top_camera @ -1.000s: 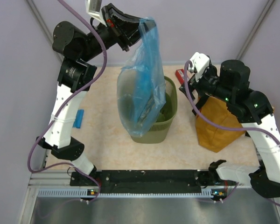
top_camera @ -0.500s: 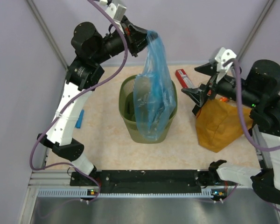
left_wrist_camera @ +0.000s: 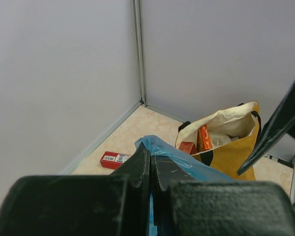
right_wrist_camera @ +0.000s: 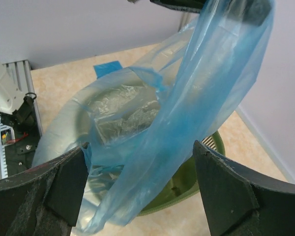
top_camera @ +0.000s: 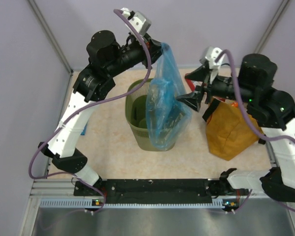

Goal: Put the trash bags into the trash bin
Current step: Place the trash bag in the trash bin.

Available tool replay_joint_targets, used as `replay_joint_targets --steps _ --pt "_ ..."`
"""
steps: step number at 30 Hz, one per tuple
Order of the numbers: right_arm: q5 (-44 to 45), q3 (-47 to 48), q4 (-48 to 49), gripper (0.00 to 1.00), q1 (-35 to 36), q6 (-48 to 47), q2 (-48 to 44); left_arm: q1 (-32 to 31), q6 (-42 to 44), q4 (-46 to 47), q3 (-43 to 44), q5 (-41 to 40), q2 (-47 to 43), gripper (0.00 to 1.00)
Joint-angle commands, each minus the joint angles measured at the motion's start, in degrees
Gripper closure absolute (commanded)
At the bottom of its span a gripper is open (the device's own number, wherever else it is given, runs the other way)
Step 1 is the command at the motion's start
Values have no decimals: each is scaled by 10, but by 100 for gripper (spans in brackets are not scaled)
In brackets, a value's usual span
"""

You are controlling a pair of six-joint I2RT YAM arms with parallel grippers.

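A big crinkly light-blue trash bag (top_camera: 164, 103) hangs from its top edge, with my left gripper (top_camera: 155, 49) shut on it high above the table. The sack's lower part drapes over the right side of the olive-green mesh trash bin (top_camera: 135, 118). In the left wrist view the jaws (left_wrist_camera: 150, 153) are pressed together on the blue film (left_wrist_camera: 187, 164). My right gripper (top_camera: 189, 87) is open at the bag's right side. In the right wrist view its open fingers (right_wrist_camera: 140, 147) straddle the bag (right_wrist_camera: 187, 108), above the bin's rim (right_wrist_camera: 206, 172). A small flat folded blue bag (right_wrist_camera: 107, 69) lies on the table beyond.
A mustard-orange sack (top_camera: 231, 130) with black handles stands right of the bin, open at the top (left_wrist_camera: 226, 128). A flat red box (left_wrist_camera: 115, 159) lies near the back wall. Grey walls enclose the table on three sides.
The left gripper carried the hanging bag rightward, over the bin's right side. The right arm swung left, bringing its open fingers to either side of the bag.
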Motion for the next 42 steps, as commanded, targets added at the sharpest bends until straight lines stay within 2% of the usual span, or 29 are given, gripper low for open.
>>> replay_joint_targets --steps 1,4,7,11,13,16,23,24,26,29,30,31,38,42 --pt "46 24 14 17 30 -16 30 -8 30 -5 2 -35 -32 100" --pt "70 31 16 19 38 -16 48 -12 34 -9 2 -36 -35 100" --pt "97 32 17 29 39 -21 56 -14 34 -13 1 -33 -41 100" --pt "98 33 18 55 38 -24 52 -14 42 -13 -19 -39 -53 100" --pt "97 32 17 76 38 -25 49 -14 50 -12 -32 -47 -61 100" --pt "101 28 17 99 39 -29 42 -14 63 -8 -51 -56 -72 100" --pt "126 36 18 100 40 -32 38 -14 85 -6 -98 -62 -103 100" --pt "128 37 18 100 38 -32 38 -14 87 -10 -103 -61 -110 96" --pt "127 39 19 100 38 -27 36 -14 95 -22 -109 -54 -118 76" --pt "126 46 19 100 38 -17 38 -14 102 -34 -133 -38 -142 23" --pt "126 50 19 100 37 -16 40 -13 103 -36 -142 -34 -151 9" --pt "128 53 18 100 38 -16 42 -13 106 -41 -150 -29 -157 1" --pt "136 89 18 100 30 -13 50 -12 151 -81 -189 -18 -197 1" --pt "127 96 17 100 22 -10 48 -9 167 -88 -232 29 -208 1"
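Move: My left hand holds the trash bag's top; the trash bin's middle lies some 40 cm below it, about 4 cm back and 3 cm left. For my open right hand, the bag's loose right side is about 4 cm ahead, 2 cm left and 3 cm down. From my right hand, the bin is about 8 cm ahead, 10 cm left and 34 cm down, and the tan tote roughly 10 cm ahead, 26 cm right and 35 cm down. I reach my right hand some 5 cm forward, down and a little left into the bag's side and shut the fingers on it, then lift the pinched film about 5 cm while easing slightly right. My left hand keeps its grip at first, drifting left and sinking, then opens wide, lets go of the top and draws back and left, about 10 cm in all. ##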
